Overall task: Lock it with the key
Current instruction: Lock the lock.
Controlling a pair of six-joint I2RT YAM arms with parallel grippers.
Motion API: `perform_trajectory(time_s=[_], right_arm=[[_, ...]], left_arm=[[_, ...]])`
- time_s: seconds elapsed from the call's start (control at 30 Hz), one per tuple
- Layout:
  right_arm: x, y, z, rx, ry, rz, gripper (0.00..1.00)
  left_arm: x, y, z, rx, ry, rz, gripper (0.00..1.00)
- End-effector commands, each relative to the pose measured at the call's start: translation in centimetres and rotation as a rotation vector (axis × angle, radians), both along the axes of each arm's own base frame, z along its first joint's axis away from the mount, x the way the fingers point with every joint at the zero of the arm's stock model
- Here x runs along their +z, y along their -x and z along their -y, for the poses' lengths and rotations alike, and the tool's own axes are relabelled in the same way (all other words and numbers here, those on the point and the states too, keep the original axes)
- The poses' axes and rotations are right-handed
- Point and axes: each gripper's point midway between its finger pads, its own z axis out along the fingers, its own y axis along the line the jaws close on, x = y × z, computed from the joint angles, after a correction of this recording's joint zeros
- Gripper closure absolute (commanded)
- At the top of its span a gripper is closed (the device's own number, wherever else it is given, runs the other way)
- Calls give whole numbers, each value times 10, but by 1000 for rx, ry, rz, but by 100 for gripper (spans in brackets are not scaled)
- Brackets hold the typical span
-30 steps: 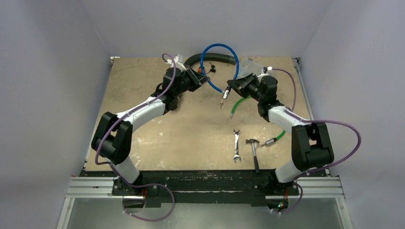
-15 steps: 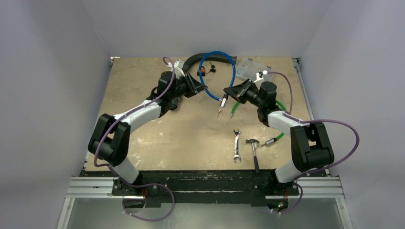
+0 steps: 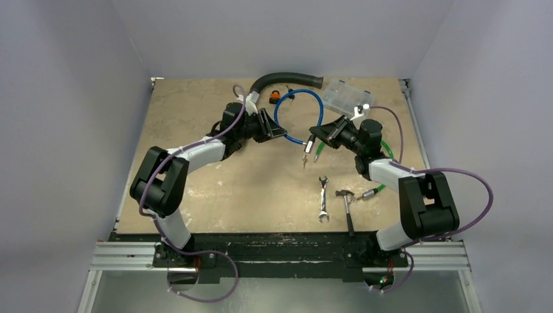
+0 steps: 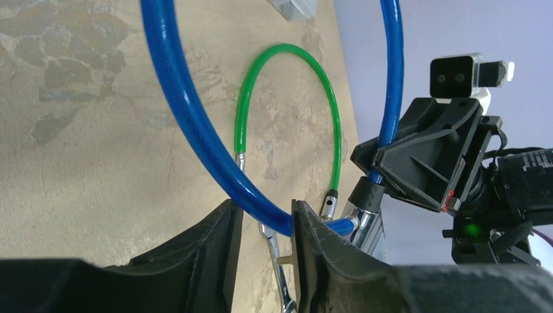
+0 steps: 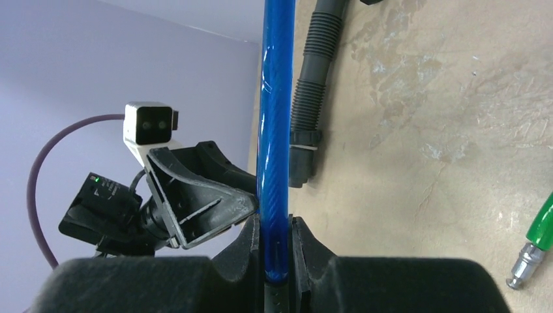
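Note:
A blue cable lock hangs in a loop between both arms, its metal end dangling over the table. My right gripper is shut on the blue cable, which runs straight up from the right gripper. My left gripper stands open around the cable's lower bend. The cable leans on one finger, with a gap at the other side of the left gripper. A small orange lock body and a dark key lie at the back.
A black corrugated hose curves along the back edge, with a clear plastic box to its right. A green cable lies under the right arm. A wrench and a hammer lie nearer the front.
Both grippers have drawn the blue loop toward the near side. The left jaws have opened and loosened on the cable. The orange lock body is now uncovered.

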Motion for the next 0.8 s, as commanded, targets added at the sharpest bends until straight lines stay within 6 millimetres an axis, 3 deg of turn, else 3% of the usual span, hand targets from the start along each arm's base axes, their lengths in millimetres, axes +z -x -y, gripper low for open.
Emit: perform_trajectory(time_s=[0.0, 0.2, 0.37, 0.57, 0.67, 0.77], right_arm=[[60, 1, 4, -6, -89, 195, 100], [67, 1, 11, -24, -118, 216, 100], [77, 3, 18, -41, -151, 255, 100], [97, 1, 20, -42, -215, 298, 100], [113, 1, 20, -38, -258, 327, 100], [128, 2, 21, -39, -287, 351, 100]], left_arm=[[4, 11, 4, -92, 7, 33, 60], [32, 6, 3, -99, 65, 96, 39], [75, 9, -1, -125, 127, 218, 27], [126, 28, -9, -183, 139, 442, 22], [135, 47, -7, -273, 125, 548, 22], [131, 65, 2, -340, 93, 598, 25]])
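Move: Between the left hand's slightly parted fingertips runs the blue cable's plugged-in end. The silver lock body lies about 8 cm to that hand's right, 3 cm back and almost level; the hanging key is some 7 cm right, 6 cm back and 5 cm down. The right hand holds the cable just above the lock body, which sits about 3 cm back, 1 cm left and 4 cm below its fingers; the green hose tip lies roughly 18 cm straight down. The left fingers come free of the blue cable, spreading wide almost on the spot; then the hand lifts some 12 cm away from the lock body, easing back about 4 cm as its fingertips tip up by roughly 25 degrees. The right hand keeps its pinch on the cable beside the lock body, carrying it up about 6 cm and slightly right with a small roll. ##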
